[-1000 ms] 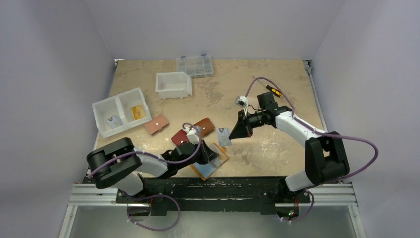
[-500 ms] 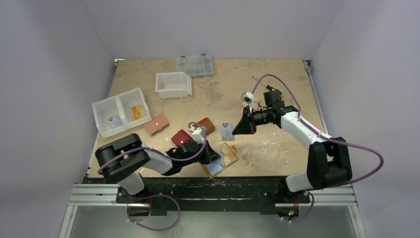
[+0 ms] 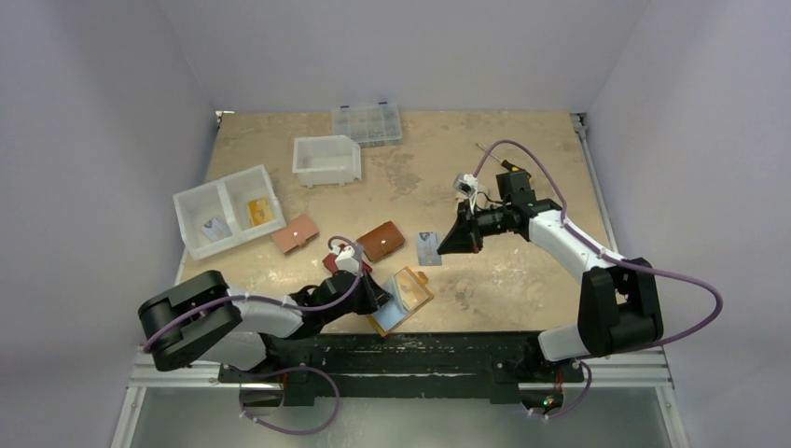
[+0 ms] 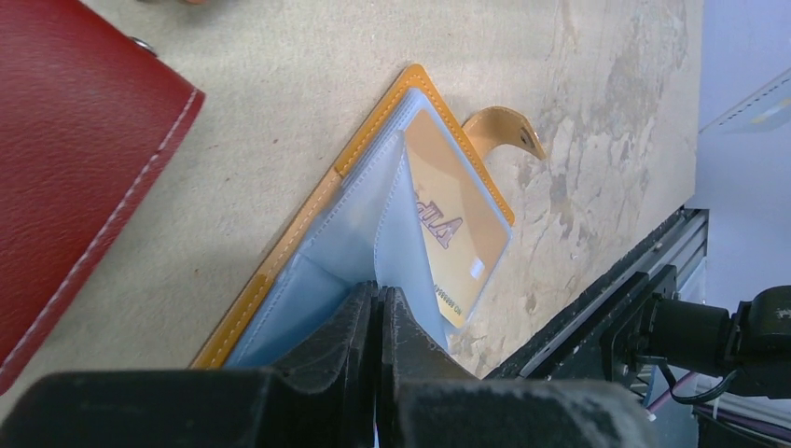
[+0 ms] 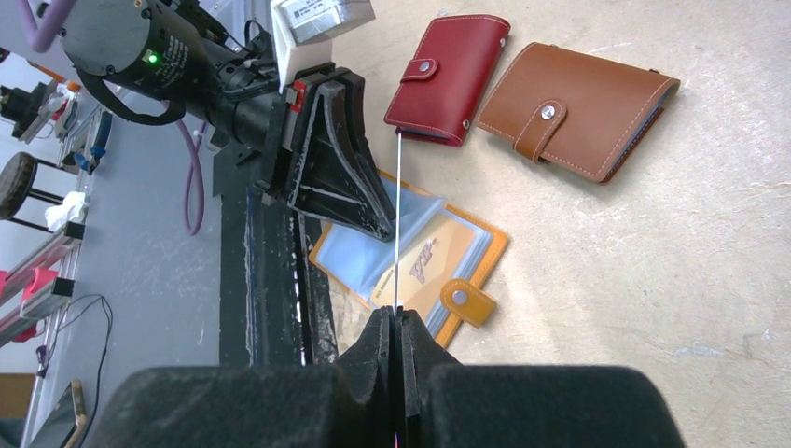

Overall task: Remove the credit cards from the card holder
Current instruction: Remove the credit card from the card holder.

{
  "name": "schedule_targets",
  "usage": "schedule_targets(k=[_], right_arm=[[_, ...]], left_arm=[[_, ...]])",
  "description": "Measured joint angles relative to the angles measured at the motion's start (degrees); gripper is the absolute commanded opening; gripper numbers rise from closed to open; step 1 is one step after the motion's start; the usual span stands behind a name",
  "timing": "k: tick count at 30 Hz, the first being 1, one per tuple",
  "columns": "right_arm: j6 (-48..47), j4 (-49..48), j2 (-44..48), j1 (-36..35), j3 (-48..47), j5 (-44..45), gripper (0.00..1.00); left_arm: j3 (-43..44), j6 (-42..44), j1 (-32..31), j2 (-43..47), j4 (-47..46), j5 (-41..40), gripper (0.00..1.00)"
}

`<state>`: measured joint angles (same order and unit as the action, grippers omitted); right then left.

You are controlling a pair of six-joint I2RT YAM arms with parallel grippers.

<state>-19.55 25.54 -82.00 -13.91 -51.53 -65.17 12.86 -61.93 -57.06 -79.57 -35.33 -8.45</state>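
The mustard-yellow card holder lies open near the table's front edge, its snap tab sticking out. Its clear sleeves fan up, and a gold credit card sits inside one. My left gripper is shut on a clear sleeve of the holder. Farther back and to the right, my right gripper is shut on a whitish credit card, held above the table. The right wrist view shows that card edge-on as a thin line.
A dark red wallet and a brown wallet lie just behind the holder, a pinkish one farther left. A white two-part bin holds cards. Another white bin, a clear organiser box and a screwdriver stand at the back.
My right gripper barely moved the whitish card, then held still. My left arm swung left, dragging the card holder by its sleeve a little left.
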Motion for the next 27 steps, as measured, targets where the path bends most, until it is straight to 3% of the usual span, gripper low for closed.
schedule_targets(k=[13,22,27], right_arm=[[-0.9,0.6,0.0,0.0,0.0,0.0,0.0],[-1.5,0.9,0.0,0.0,0.0,-0.1,0.0],[-2.2,1.2,0.0,0.0,0.0,-0.2,0.0]], left_arm=[[0.3,0.0,0.0,14.2,19.4,-2.4,0.32],[0.5,-1.0,0.0,25.2,31.9,-2.7,0.42],[0.5,0.2,0.0,38.1,38.3,-2.4,0.71]])
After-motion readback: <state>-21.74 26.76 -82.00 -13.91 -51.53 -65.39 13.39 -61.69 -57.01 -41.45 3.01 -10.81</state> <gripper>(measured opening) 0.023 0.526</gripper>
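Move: The yellow card holder lies open under my left fingertips, its middle about 4 cm to their right, 1 cm back and 2 cm below; a clear sleeve stands half-turned against them. From that hand the red holder is some 9 cm left and 8 cm ahead, the brown one about 15 cm ahead and 1 cm left. The card my right hand holds is roughly 10 cm right, 7 cm ahead and 11 cm up from my left hand. From my right hand, the yellow holder's middle is about 8 cm left, 7 cm back and 14 cm down. I sweep my left hand about 5 cm left and a little back, staying low, laying the half-turned sleeve over onto the holder's left half. My fingers part from shut to about half open as I go; then I lift clear of the sleeve, ending some 5 cm higher. My right hand stays put and keeps its card. ##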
